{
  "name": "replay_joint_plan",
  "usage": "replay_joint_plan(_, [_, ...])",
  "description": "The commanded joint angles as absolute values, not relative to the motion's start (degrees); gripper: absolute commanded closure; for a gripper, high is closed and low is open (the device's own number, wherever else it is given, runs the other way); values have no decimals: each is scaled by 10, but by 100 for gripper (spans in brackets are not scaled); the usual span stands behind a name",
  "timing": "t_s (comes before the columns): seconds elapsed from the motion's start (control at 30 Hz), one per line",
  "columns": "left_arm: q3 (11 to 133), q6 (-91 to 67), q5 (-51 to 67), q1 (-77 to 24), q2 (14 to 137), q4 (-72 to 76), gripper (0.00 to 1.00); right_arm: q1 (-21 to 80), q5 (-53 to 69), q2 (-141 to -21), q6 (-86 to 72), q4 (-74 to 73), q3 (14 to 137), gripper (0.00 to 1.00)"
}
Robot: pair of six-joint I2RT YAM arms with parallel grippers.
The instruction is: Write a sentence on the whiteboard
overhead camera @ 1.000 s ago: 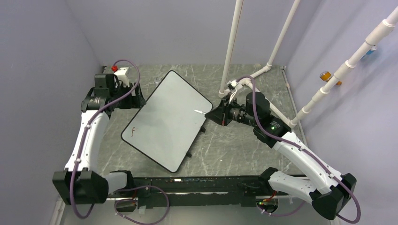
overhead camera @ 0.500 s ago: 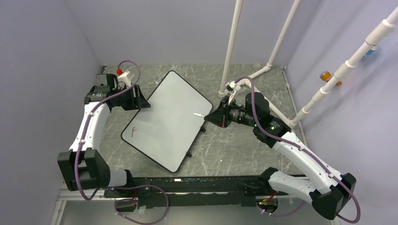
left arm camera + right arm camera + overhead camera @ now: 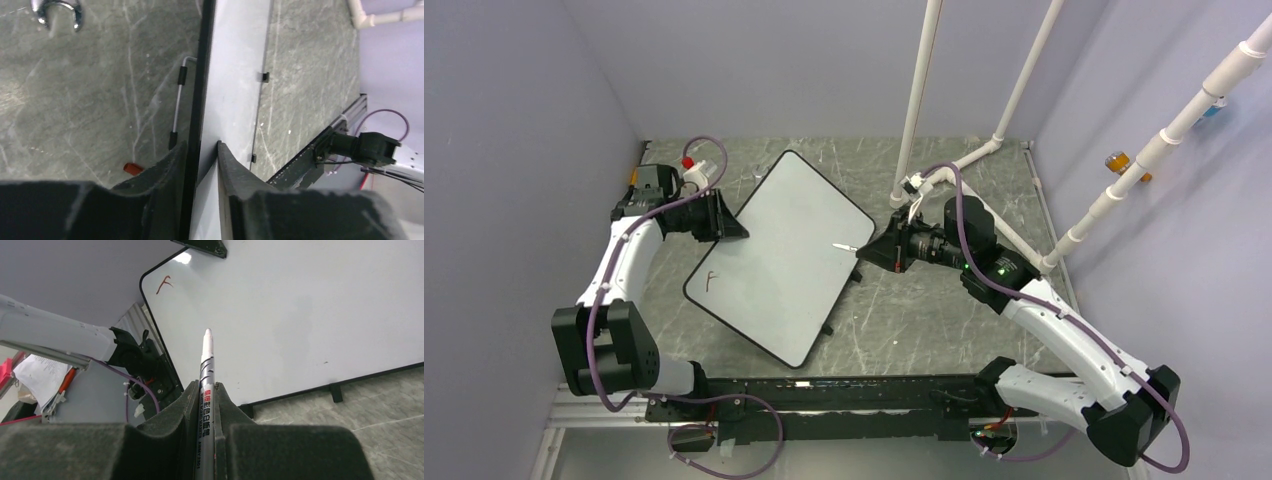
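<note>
The whiteboard lies slanted on the grey table, white with a thin dark rim. Its only writing is one short reddish-brown mark near the left corner, also visible in the right wrist view. My left gripper is at the board's upper-left edge. In the left wrist view its jaws straddle that edge, one finger on the dark rim side and one on the white face. My right gripper is shut on a silver marker, whose tip hovers over the board's right side.
White pipes rise behind the board and slant along the right wall. A small red cap lies on the table under the board's edge, next to a metal stand leg. A black rail runs along the near edge.
My left gripper has swung in to the board's upper-left edge and is closing onto it. The board shifted slightly. The right arm with the marker has barely moved.
</note>
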State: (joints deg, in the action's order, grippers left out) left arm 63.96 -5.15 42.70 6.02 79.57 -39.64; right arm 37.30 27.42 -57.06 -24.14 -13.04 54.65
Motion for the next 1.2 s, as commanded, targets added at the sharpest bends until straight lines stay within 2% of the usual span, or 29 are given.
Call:
replay_joint_plan(0.0, [651, -38, 470, 61, 788, -374, 76, 373, 286, -573, -243, -102, 548, 100])
replay_joint_plan(0.1, [660, -32, 485, 60, 784, -368, 87, 373, 288, -576, -235, -104, 549, 100])
replay_joint_plan(0.17, [665, -27, 484, 55, 783, -367, 100, 372, 290, -580, -229, -106, 552, 100])
replay_joint_plan(0.6, [684, -7, 467, 4, 776, -333, 100, 394, 301, -616, -188, -107, 574, 100])
replay_joint_plan(0.73, [705, 19, 437, -24, 788, -348, 100, 455, 221, -652, -173, -141, 623, 100])
replay_joint_plan(1.17, [648, -20, 375, -33, 717, -288, 100, 632, -32, -818, -209, -216, 818, 100])
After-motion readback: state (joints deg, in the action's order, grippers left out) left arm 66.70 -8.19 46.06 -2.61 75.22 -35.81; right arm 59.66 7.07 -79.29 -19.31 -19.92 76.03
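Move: The left hand's open fingers already straddle the whiteboard's raised left edge, with the board's middle about 8 cm to its right, 5 cm back and 8 cm below. From that hand the wrench lies some 14 cm ahead and 5 cm to the right, on the table. The right hand holds the marker; the red mark is roughly 31 cm to its left, 3 cm back and 13 cm lower, the board's middle about 17 cm left and 1 cm back. Closing on the whiteboard's raised edge, the left fingers pinch it and carry it about 5 cm right and as much up, turning some 10 degrees. The right hand keeps its grip on the marker, first sinks 2–3 cm, then swings about 11 cm left over the board towards the red mark, rising back as it goes; contact of the marker with the board can't be seen. ##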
